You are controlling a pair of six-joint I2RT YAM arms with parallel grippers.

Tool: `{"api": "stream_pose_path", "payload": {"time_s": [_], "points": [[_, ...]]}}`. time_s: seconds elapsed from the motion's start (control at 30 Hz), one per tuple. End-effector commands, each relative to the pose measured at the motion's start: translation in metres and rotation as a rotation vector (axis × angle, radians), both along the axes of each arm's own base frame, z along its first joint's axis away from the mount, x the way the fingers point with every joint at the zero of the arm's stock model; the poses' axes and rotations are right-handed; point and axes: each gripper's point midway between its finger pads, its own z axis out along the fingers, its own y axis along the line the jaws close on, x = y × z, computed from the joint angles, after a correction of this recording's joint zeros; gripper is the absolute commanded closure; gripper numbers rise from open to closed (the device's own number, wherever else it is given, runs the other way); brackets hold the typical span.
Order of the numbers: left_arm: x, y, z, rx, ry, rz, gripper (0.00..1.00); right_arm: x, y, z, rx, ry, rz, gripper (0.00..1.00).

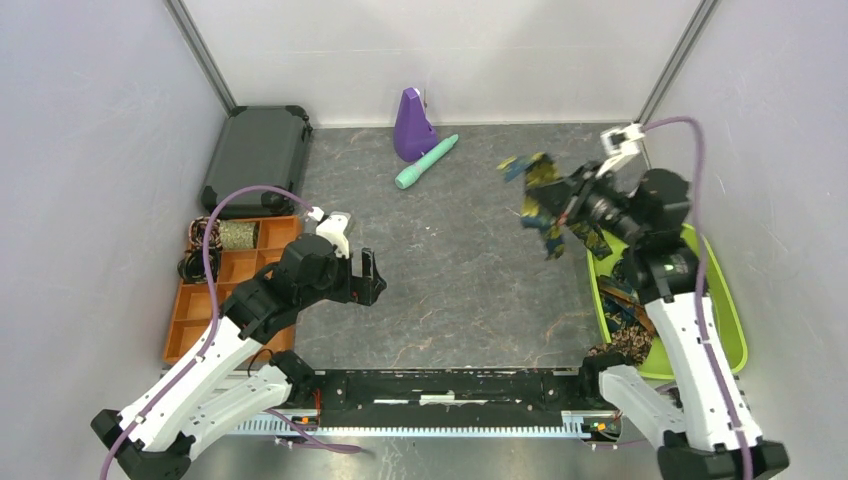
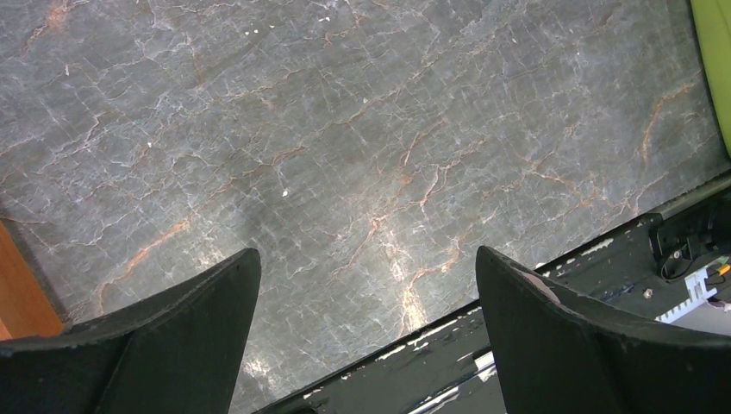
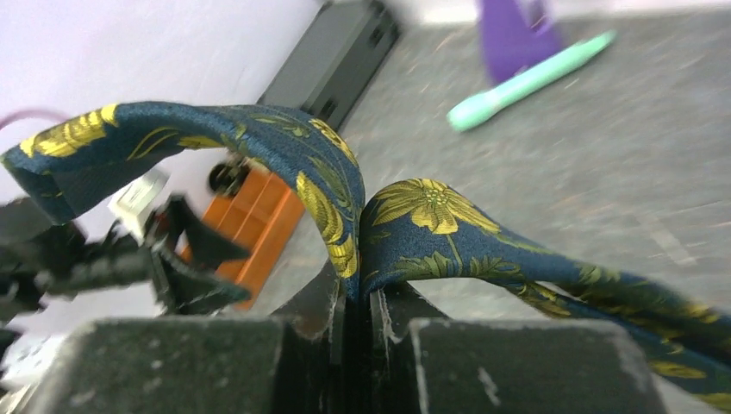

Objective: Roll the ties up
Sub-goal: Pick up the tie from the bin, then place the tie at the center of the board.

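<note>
A navy tie with yellow flowers (image 1: 542,198) hangs in the air at the right rear of the table, folded and pinched in my right gripper (image 1: 572,205). In the right wrist view the tie (image 3: 414,228) bends out to both sides of the shut right gripper (image 3: 358,289). More ties (image 1: 622,305) lie heaped in the green tray (image 1: 735,325) under the right arm. Rolled ties (image 1: 238,235) sit in the orange organiser (image 1: 195,315) on the left. My left gripper (image 1: 370,277) stands open over bare table at the left; between the left gripper's (image 2: 366,276) fingers there is nothing.
A teal pen-like cylinder (image 1: 426,162) and a purple cone-like block (image 1: 411,125) lie at the back centre. A dark case (image 1: 258,155) stands at the back left. A black rail (image 1: 450,385) runs along the near edge between the arm bases.
</note>
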Motion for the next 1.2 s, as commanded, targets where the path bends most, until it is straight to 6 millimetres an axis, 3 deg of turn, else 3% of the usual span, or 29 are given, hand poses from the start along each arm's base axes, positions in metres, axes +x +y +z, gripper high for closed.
{"api": "stream_pose_path", "payload": {"time_s": [0.0,0.1,0.17,0.3,0.5,0.6,0.67,0.73,0.87,0.93,1.03,1.17], "points": [[0.002,-0.004,0.008,-0.002,-0.042,-0.037,0.0,-0.021,0.068,-0.009,0.074,0.043,0.167,1.0],[0.002,-0.004,0.009,-0.004,-0.043,-0.042,0.0,-0.032,0.117,0.009,0.085,0.022,0.239,1.0],[0.001,-0.005,0.012,-0.012,-0.055,-0.049,0.0,-0.046,0.153,0.034,0.105,-0.005,0.301,1.0],[0.003,-0.004,0.011,-0.008,-0.067,-0.044,0.0,-0.054,0.196,0.076,0.136,-0.043,0.314,1.0],[0.004,-0.008,0.019,-0.04,-0.112,-0.067,0.0,-0.056,0.22,0.128,0.246,-0.065,0.276,1.0],[0.002,-0.005,0.028,-0.057,-0.152,-0.069,0.0,-0.056,0.215,0.137,0.288,-0.054,0.228,1.0],[-0.002,-0.004,0.035,-0.076,-0.171,-0.079,0.0,-0.055,0.207,0.128,0.321,-0.028,0.174,1.0],[-0.006,-0.004,0.041,-0.099,-0.177,-0.085,0.0,-0.048,0.195,0.101,0.337,0.017,0.094,1.0],[-0.012,-0.003,0.044,-0.13,-0.139,-0.057,0.0,-0.021,0.154,0.003,0.266,0.144,-0.191,1.0],[-0.014,-0.007,0.038,-0.142,-0.094,-0.056,0.0,-0.016,0.138,-0.031,0.231,0.188,-0.262,1.0],[-0.022,-0.025,0.023,-0.186,0.008,-0.107,0.0,-0.014,0.13,-0.048,0.22,0.201,-0.285,1.0],[-0.023,-0.059,-0.003,-0.28,0.142,-0.163,0.0,-0.007,0.123,-0.028,0.189,0.162,-0.312,1.0]]}}
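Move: Below and to the left of the right hand, which already pinches the tie, lies the clear middle of the table: about 17 cm left, 4 cm back and some 37 cm down. From the same hand the green bin is roughly 27 cm right, 7 cm back and 32 cm down, and the mint stick about 35 cm ahead, 23 cm left and 36 cm down. The left hand has that clear middle about 5 cm ahead, 15 cm right and 19 cm below. Swinging the pinched tie away from the bin, the right hand sweeps about 23 cm left over the table, dipping and drawing back slightly. It lifts, then drops nearly 20 cm towards the clear middle, easing back right and a little forward as the wrist turns some 40 degrees clockwise and tips down. The open left hand bobs up 3 cm, then starts down and right. ##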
